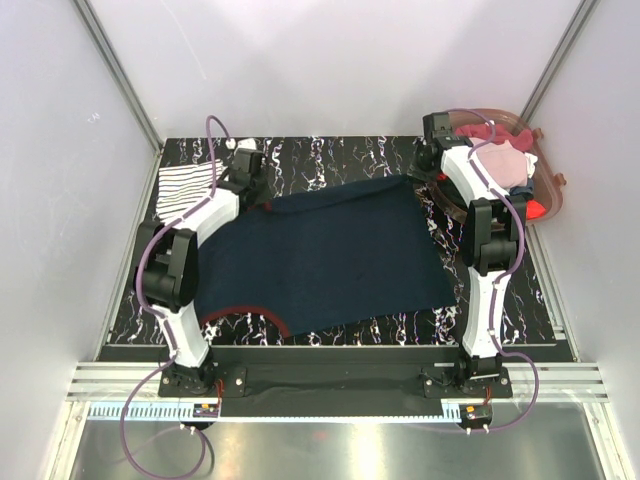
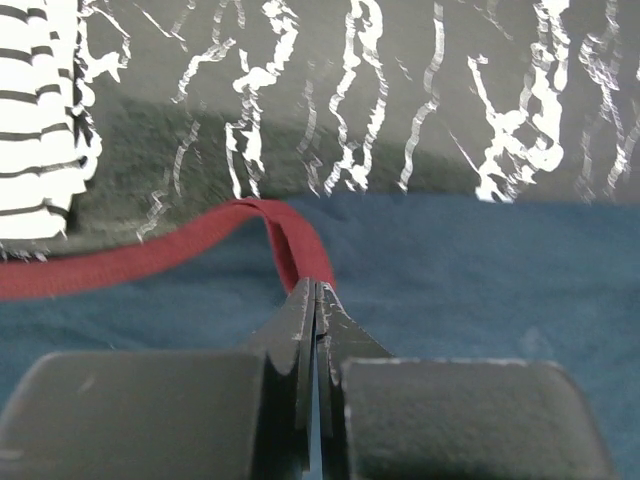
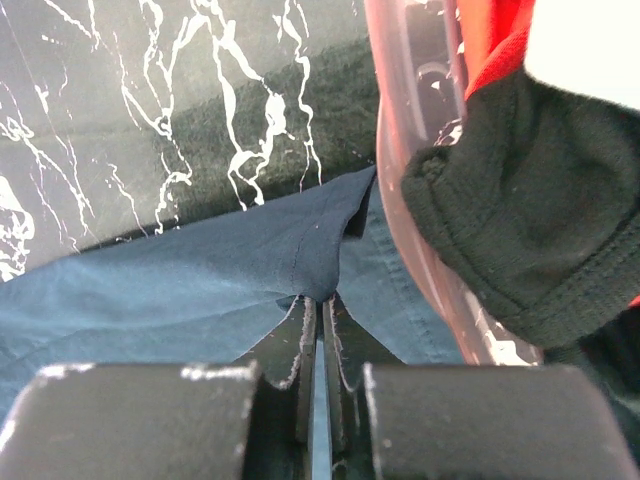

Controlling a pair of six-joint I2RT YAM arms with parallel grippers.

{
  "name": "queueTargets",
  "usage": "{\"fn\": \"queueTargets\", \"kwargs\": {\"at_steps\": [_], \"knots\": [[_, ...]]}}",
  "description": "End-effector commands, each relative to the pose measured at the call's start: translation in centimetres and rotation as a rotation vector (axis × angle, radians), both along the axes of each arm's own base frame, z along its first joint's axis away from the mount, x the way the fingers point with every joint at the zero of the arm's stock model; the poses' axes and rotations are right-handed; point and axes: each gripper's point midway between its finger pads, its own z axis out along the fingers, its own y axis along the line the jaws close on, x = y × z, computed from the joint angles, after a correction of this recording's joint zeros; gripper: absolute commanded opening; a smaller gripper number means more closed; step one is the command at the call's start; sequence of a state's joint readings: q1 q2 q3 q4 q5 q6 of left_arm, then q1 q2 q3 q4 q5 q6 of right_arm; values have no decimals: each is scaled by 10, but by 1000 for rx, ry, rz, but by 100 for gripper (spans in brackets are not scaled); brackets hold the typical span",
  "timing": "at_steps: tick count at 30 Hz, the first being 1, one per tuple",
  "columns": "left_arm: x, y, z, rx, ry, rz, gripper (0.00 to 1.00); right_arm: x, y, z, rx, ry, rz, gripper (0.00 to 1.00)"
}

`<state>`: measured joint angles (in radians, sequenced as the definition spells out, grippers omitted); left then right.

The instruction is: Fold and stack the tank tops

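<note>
The dark navy tank top lies spread flat across the middle of the table, its dark red trim showing at the near left. My left gripper is at its far left corner, shut on the red trim strap. My right gripper is at the far right corner, shut on a pinch of navy cloth that rises into its jaws. The white, navy-striped tank top lies folded at the far left of the table and shows again in the left wrist view.
A translucent pink basket holding other clothes stands at the back right, its wall close beside my right gripper. A dark knitted garment hangs over its edge. The black marbled tabletop shows behind the navy top.
</note>
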<state>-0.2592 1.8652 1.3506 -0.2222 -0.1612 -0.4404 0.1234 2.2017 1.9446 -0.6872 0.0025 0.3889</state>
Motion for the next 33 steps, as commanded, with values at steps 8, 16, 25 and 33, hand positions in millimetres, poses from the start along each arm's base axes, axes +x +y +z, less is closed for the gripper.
{"fn": "queueTargets", "kwargs": {"at_steps": [8, 16, 25, 33], "knots": [[-28, -8, 34, 72, -121, -1, 0, -13, -6, 34, -18, -43, 4, 6], [-19, 2, 5, 165, 5, 47, 51, -12, -4, 30, -9, -38, 10, 6], [0, -5, -32, 78, 129, 40, 50, -11, -3, 28, -6, -37, 10, 6], [0, -5, -49, 43, 177, 59, 50, -11, -3, 24, -5, -31, 9, 5]]}}
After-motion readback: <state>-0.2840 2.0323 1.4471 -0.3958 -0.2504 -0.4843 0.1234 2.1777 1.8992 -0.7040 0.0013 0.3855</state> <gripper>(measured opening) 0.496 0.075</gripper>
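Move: The navy tank top's red-trimmed strap is pinched in the left fingers; its middle hangs about 2 cm ahead, 1 cm left and 2 cm below them. The folded striped tank top lies some 16 cm to the left, 5 cm farther out and about 8 cm below the left hand. The pinched navy corner is about 32 cm right and 5 cm ahead of it. From the right hand, which holds that corner, the strap lies about 32 cm left and 4 cm back. The red-trimmed strap, still pinched, is drawn back some 3.5 cm and a little to the right by the left hand, which then opens halfway and lets go. The open fingers ease forward a little, then sink about 7 cm around the strap end, tipping more steeply down. The right hand keeps its pinch on the navy corner. ##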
